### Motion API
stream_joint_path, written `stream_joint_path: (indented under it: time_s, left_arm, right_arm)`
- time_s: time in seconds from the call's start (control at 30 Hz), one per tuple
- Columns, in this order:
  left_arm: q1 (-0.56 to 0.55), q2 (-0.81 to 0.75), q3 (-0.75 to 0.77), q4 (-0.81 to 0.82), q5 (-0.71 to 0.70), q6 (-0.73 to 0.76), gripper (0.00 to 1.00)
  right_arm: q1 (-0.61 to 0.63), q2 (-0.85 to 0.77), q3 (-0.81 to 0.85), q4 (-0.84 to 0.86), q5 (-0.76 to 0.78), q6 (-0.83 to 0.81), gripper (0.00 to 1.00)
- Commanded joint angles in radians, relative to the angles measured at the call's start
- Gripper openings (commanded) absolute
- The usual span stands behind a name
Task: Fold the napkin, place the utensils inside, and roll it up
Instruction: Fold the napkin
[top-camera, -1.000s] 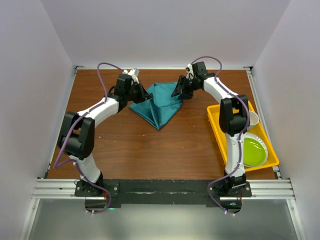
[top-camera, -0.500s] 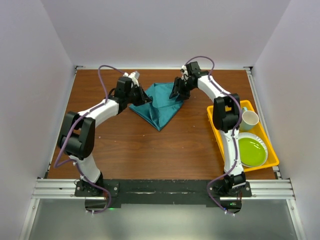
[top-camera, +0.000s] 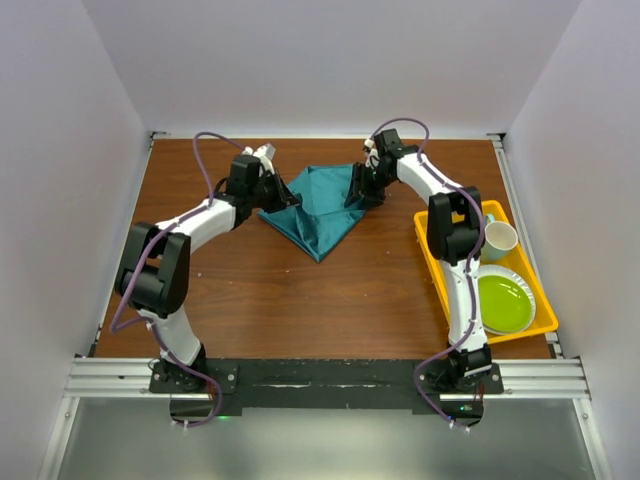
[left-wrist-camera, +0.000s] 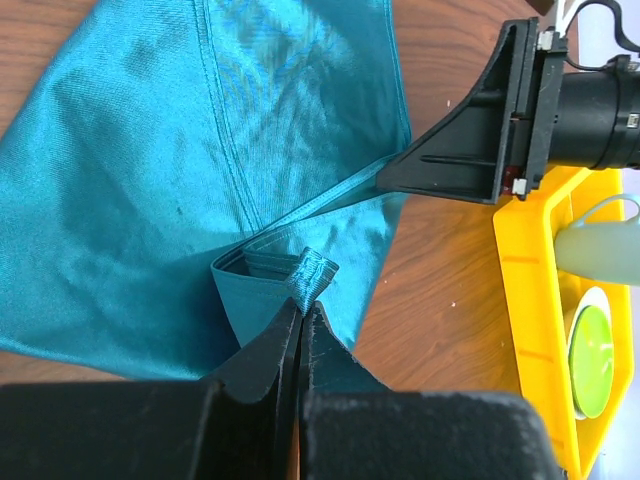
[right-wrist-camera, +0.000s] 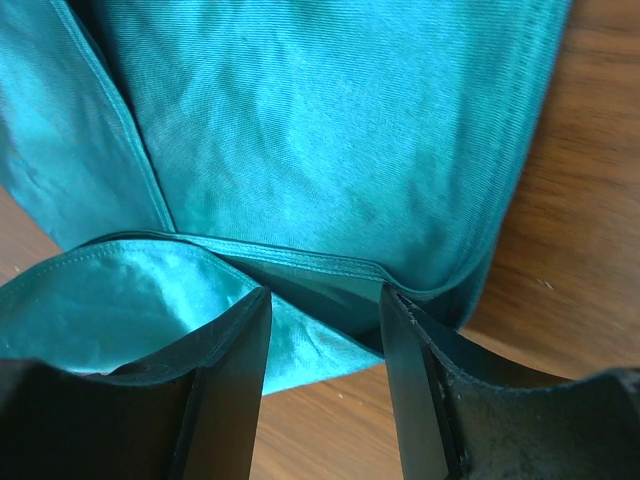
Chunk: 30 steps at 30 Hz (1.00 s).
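Note:
The teal napkin (top-camera: 322, 212) lies partly folded on the brown table, its point toward the arms. My left gripper (top-camera: 283, 193) is at its left corner, shut on a pinched fold of the hem (left-wrist-camera: 313, 274). My right gripper (top-camera: 357, 190) is at the right corner, open. Its fingers (right-wrist-camera: 232, 372) straddle a doubled edge of the napkin (right-wrist-camera: 330, 130) without pinching it. In the left wrist view a right finger (left-wrist-camera: 465, 160) touches the stretched hem. The utensils are out of view.
A yellow tray (top-camera: 428, 246) sits along the right edge of the table. It holds a green plate (top-camera: 503, 303) and a pale cup (top-camera: 499, 240). The white enclosure walls stand close behind and beside the table.
The right arm has lowered its gripper onto the napkin's right corner, uncovering the cup. The left gripper has sunk slightly with the cloth still pinched.

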Motion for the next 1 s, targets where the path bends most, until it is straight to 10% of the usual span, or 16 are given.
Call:
stream_joint_path:
  time_s: [0.0,0.27,0.63,0.97]
  left_arm:
    - [0.015,0.017,-0.006,0.018,-0.011,0.044,0.0]
    - [0.049,0.065,0.029,-0.083,-0.066,0.139,0.01]
    - [0.05,0.033,0.074,-0.209,-0.212,0.207,0.41]
    - [0.049,-0.082,0.111,-0.303,-0.235,0.158,0.46]
  right_arm:
    - [-0.011,-0.099,-0.003,-0.026,0.046,-0.035,0.51]
    - [-0.016,-0.093,-0.001,-0.04,0.043,-0.058,0.51]
    - [-0.016,-0.107,0.022,0.029,-0.035,0.018,0.52]
    - [-0.016,-0.083,0.055,0.093,-0.094,0.06,0.54]
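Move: Some 6 cm to the left of the left hand, 1 cm nearer the base and 10 cm below lies the napkin's left end, where its held loose corner is taken. The napkin's middle is about 4 cm right of that hand, level with it, and the near tip is 4 cm right and 12 cm back, both 10 cm below. The right hand is just over the napkin's folded right edge, with the laying spot about 18 cm to its left and 2 cm back. Lowering the still-pinched corner about 6 cm while carrying it left towards the napkin's left end, the left hand opens its fingers to roughly half and lets go, then rises a little, ending some 7 cm to the left. Its wrist turns about 20 degrees so the fingers point more steeply down. The right hand, half open, stays by the folded right edge, easing up some 2–3 cm. ##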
